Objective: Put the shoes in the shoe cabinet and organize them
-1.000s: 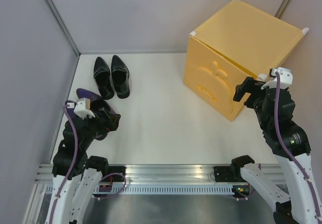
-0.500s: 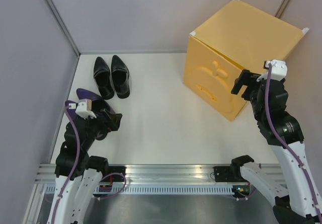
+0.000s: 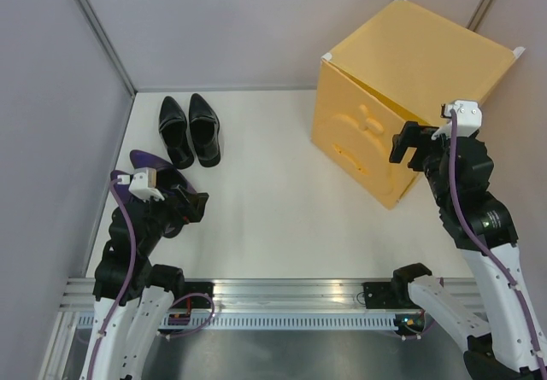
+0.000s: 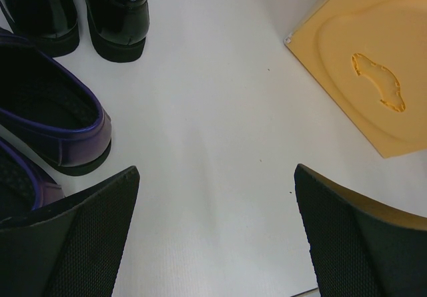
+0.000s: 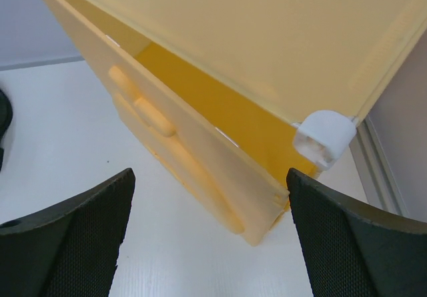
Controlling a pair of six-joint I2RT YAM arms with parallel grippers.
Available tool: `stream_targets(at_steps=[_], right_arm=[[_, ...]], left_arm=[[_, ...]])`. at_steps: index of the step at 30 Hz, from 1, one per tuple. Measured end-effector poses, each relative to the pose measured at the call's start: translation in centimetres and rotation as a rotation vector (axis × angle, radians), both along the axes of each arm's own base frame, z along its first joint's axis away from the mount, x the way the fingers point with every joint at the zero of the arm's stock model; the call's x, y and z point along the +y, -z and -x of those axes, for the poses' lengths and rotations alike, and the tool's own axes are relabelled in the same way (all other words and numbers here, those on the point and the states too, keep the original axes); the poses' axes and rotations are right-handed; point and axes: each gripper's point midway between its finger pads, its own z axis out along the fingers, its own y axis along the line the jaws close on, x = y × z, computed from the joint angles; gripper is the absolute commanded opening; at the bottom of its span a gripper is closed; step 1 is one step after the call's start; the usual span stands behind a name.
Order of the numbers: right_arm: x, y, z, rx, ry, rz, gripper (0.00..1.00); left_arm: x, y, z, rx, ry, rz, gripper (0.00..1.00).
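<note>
The yellow shoe cabinet (image 3: 419,73) stands at the back right, and its apple-embossed door (image 5: 193,150) is ajar by a narrow gap at the near corner. My right gripper (image 3: 408,148) hovers open in front of that door edge, and in its wrist view the door's near edge reaches between the fingers. A black pair of shoes (image 3: 190,130) lies at the back left. Two dark purple shoes (image 4: 60,120) lie just left of my open left gripper (image 4: 217,170), which is well above bare table. My left arm partly hides the purple shoes (image 3: 152,166) from above.
Grey walls close in on the left, the back and right beside the cabinet. A metal rail (image 3: 282,290) runs along the near table edge. A white corner connector (image 5: 325,137) sticks out at the cabinet's near corner.
My right gripper has risen and shifted slightly left along the cabinet's door edge. The left arm settled a little early on, then stayed put. Both grippers remain open.
</note>
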Motion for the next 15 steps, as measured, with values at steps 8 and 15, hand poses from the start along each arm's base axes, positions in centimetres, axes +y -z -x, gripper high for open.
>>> stream_targets(at_steps=[8,15], right_arm=[[3.5,0.2,0.8,0.031,-0.217,-0.014,0.98],[7.4,-0.7,2.2,0.065,-0.441,-0.071,0.98]], left_arm=[[0.0,0.0,0.0,0.0,0.0,0.0,1.0],[0.0,0.0,0.0,0.0,0.0,0.0,1.0]])
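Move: The free edge of the cabinet door, already ajar, sits against my right hand's right fingertip. Its top corner is about 5 cm to the right and 2 cm ahead of my hand point, near finger height. The roof's white corner bracket is some 6 cm ahead and 8 cm right; the door's hinge-side top corner is roughly 21 cm ahead and 20 cm left. From my left hand that free top corner lies about 55 cm right, 10 cm ahead and 12 cm higher. I keep my right hand's right finger hooked behind the door's free edge and sweep left about 7 cm, drawing back a little as I go, to swing the door outward around its hinge. My wrist turns some 25 degrees counter-clockwise along with it, and both fingers stay wide open. ##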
